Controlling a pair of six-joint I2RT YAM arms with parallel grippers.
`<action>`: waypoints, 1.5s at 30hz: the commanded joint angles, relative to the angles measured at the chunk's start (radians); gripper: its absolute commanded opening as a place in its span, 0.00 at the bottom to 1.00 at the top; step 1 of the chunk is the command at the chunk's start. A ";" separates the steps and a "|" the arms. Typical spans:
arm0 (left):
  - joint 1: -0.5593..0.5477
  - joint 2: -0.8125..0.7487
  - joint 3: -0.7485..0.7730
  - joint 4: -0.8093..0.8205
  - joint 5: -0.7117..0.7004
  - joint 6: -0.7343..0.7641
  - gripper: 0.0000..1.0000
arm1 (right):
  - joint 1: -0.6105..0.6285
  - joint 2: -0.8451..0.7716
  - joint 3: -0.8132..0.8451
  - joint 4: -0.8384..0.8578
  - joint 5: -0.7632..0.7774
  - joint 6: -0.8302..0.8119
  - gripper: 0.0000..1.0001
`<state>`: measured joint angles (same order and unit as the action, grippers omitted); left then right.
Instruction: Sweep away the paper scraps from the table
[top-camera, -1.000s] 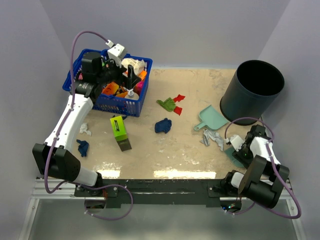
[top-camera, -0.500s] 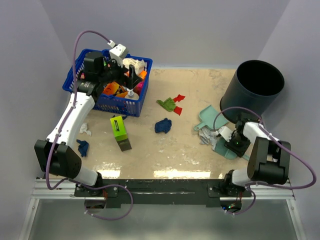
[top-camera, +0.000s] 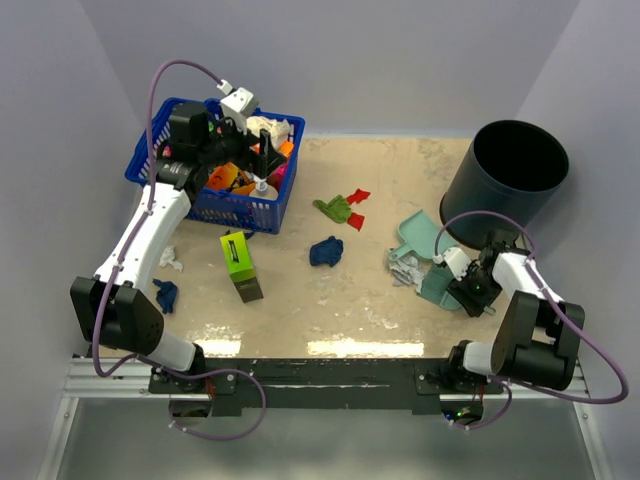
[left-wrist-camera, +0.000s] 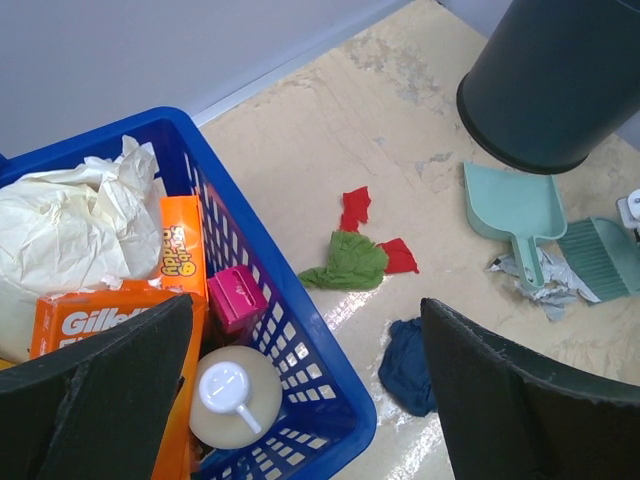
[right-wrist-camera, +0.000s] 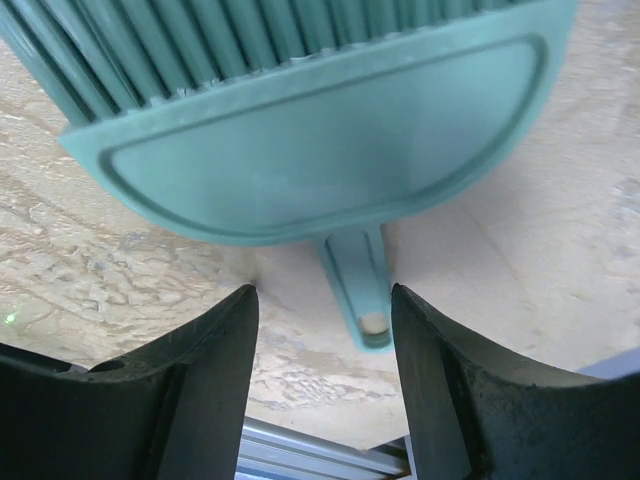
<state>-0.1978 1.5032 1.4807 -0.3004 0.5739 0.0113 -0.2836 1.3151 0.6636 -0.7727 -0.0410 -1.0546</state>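
Observation:
On the table (top-camera: 390, 170), paper scraps lie scattered: a dark blue wad (top-camera: 326, 250) (left-wrist-camera: 408, 362), an olive green one (top-camera: 335, 208) (left-wrist-camera: 347, 262), red bits (top-camera: 357, 197) (left-wrist-camera: 354, 207), a whitish-grey wad (top-camera: 405, 268) (left-wrist-camera: 535, 288), and a blue scrap (top-camera: 165, 295) and a white scrap (top-camera: 170, 258) at far left. The teal brush (top-camera: 437, 285) (right-wrist-camera: 300, 120) lies flat beside the grey wad. My right gripper (top-camera: 470, 288) (right-wrist-camera: 322, 300) is open, its fingers straddling the brush's handle (right-wrist-camera: 362, 290), which lies close to the right finger. My left gripper (top-camera: 255, 165) (left-wrist-camera: 308, 310) hangs wide open over the basket's corner, holding nothing.
A blue basket (top-camera: 255, 218) (left-wrist-camera: 330, 380) full of boxes and a bottle stands at back left. The teal dustpan (top-camera: 418, 235) (left-wrist-camera: 512, 205) lies by the black bin (top-camera: 505, 185) (left-wrist-camera: 560, 80). A green-and-black box (top-camera: 240, 265) lies left of centre. The table's front edge (top-camera: 320, 350) is near.
My right arm shifted a little, staying by the brush. The brush slid left and the grey wad shifted left with it. The left arm barely moved.

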 joint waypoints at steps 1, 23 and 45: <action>-0.003 0.000 0.032 0.053 0.029 -0.033 1.00 | -0.003 0.033 -0.006 0.029 -0.023 -0.027 0.58; -0.031 -0.021 0.024 0.033 0.020 0.065 1.00 | -0.002 0.180 0.057 0.055 0.033 -0.015 0.27; -0.187 -0.171 -0.137 -0.107 0.290 0.710 1.00 | 0.150 -0.211 0.487 -0.623 -0.281 0.054 0.00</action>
<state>-0.2882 1.4265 1.3666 -0.3180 0.7681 0.3580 -0.1936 1.0809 1.0569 -1.2579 -0.2214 -1.0550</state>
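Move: The small brush lies loose, its handle about 1 cm ahead and 1 cm to the right of the right hand, just below the half-open fingers' midpoint; its head points left, some 5 cm ahead and 11 cm to the left. The grey scrap lies about 8 cm ahead and 19 cm left, the dustpan 18 ahead and 15 left, the bin roughly 23 cm straight ahead. From the left hand, the handle is some 52 cm right, 22 back and 30 below. The right hand stays low over the table, easing about a centimetre forward and right until its fingers straddle the brush handle, then pinches the handle near its end and lifts it about 14 cm, the rise ending in a swing of some 6 cm to the left with a slight wrist tilt that points the fingers more forward. Late on, the empty left hand, still wide open, draws back and right about 7 cm from over the basket, turning clockwise some 20 degrees. ##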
